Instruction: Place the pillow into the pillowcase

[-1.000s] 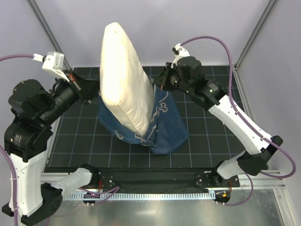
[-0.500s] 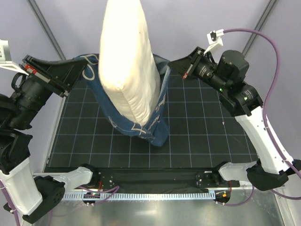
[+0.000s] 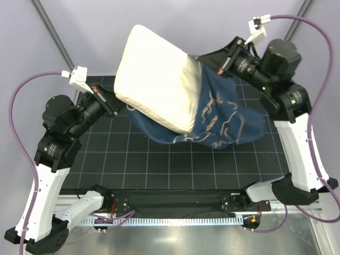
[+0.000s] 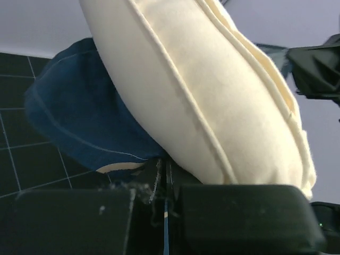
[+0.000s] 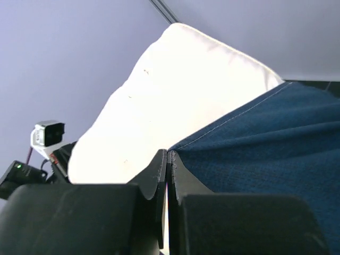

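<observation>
The cream-white pillow (image 3: pixel 159 79) is lifted off the mat and tilted, its lower end inside the navy pillowcase (image 3: pixel 226 119), whose closed end hangs to the right. My left gripper (image 3: pixel 116 104) is shut on the case's open hem at the pillow's left side. My right gripper (image 3: pixel 215 59) is shut on the hem at the upper right. In the left wrist view the pillow (image 4: pixel 212 95) bulges over the blue pillowcase (image 4: pixel 79 117) above my gripper (image 4: pixel 164 166). In the right wrist view my gripper (image 5: pixel 168 154) pinches the pillowcase (image 5: pixel 265 143) edge beside the pillow (image 5: pixel 175 90).
A black gridded mat (image 3: pixel 159 159) covers the table below the hanging fabric. Grey walls and frame posts (image 3: pixel 50 32) stand close behind and at the sides. The arm bases and a cable rail (image 3: pixel 175 219) line the near edge.
The pillow has tipped from upright to leaning left. The case's closed end has swung out to the right. My left gripper has come down and inward; the right one has risen.
</observation>
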{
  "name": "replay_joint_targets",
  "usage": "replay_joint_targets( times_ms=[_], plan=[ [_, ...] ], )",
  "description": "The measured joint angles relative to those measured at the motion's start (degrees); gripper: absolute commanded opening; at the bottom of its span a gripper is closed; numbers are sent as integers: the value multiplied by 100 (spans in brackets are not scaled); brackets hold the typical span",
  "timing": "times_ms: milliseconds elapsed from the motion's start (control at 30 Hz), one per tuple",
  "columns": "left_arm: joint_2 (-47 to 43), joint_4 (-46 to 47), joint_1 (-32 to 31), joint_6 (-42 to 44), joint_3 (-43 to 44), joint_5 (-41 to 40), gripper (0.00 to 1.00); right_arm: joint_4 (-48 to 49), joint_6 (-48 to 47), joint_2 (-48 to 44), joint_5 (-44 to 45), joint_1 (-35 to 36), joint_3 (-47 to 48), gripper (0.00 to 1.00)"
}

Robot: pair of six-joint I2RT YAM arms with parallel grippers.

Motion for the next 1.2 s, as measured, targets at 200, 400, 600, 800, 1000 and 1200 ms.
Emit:
replay_joint_targets(
  times_ms=[200, 400, 600, 800, 1000, 1200],
  plan=[
    [584, -304, -22, 153, 1600, 188, 0, 1099, 44, -916, -24, -7, -1314, 4],
    [704, -129, -26, 280, 3272, 387, 0, 1644, 195, -922, -131, 0, -2653, 4],
    [-247, 426, -20, 264, 1742, 339, 1, 940, 293, 9, -428, 42, -2227, 4],
    [-407, 444, -17, 205, 319, 192, 0, 345, 173, 157, -192, -90, -369, 4],
    [481, -415, -13, 190, 1956, 205, 1, 929, 133, -562, -114, -125, -507, 4],
    [802, -203, -13, -11, 3720, 472, 0, 1287, 107, -883, -234, -225, -1923, 4]
  ],
)
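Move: Ahead and to the right of the left hand, which grips the pillowcase rim, the pillow's middle lies about 5 cm farther out, 9 cm right and 2 cm higher. From the right hand, also on the rim, the pillow is some 10 cm left, 2 cm back and 5 cm below. The hanging end of the pillowcase swings about 10 cm right, 4 cm back and 13 cm below that right hand. Shaking the rim largely in opposition, both hands keep their pinch on the pillowcase. The left jerks up about 18 cm while drawing back, drops 12 and climbs again, its fingers tipping up some 25 degrees on each upstroke; the right bobs up slightly, plunges about 15 cm, rises as far, then starts down again. ##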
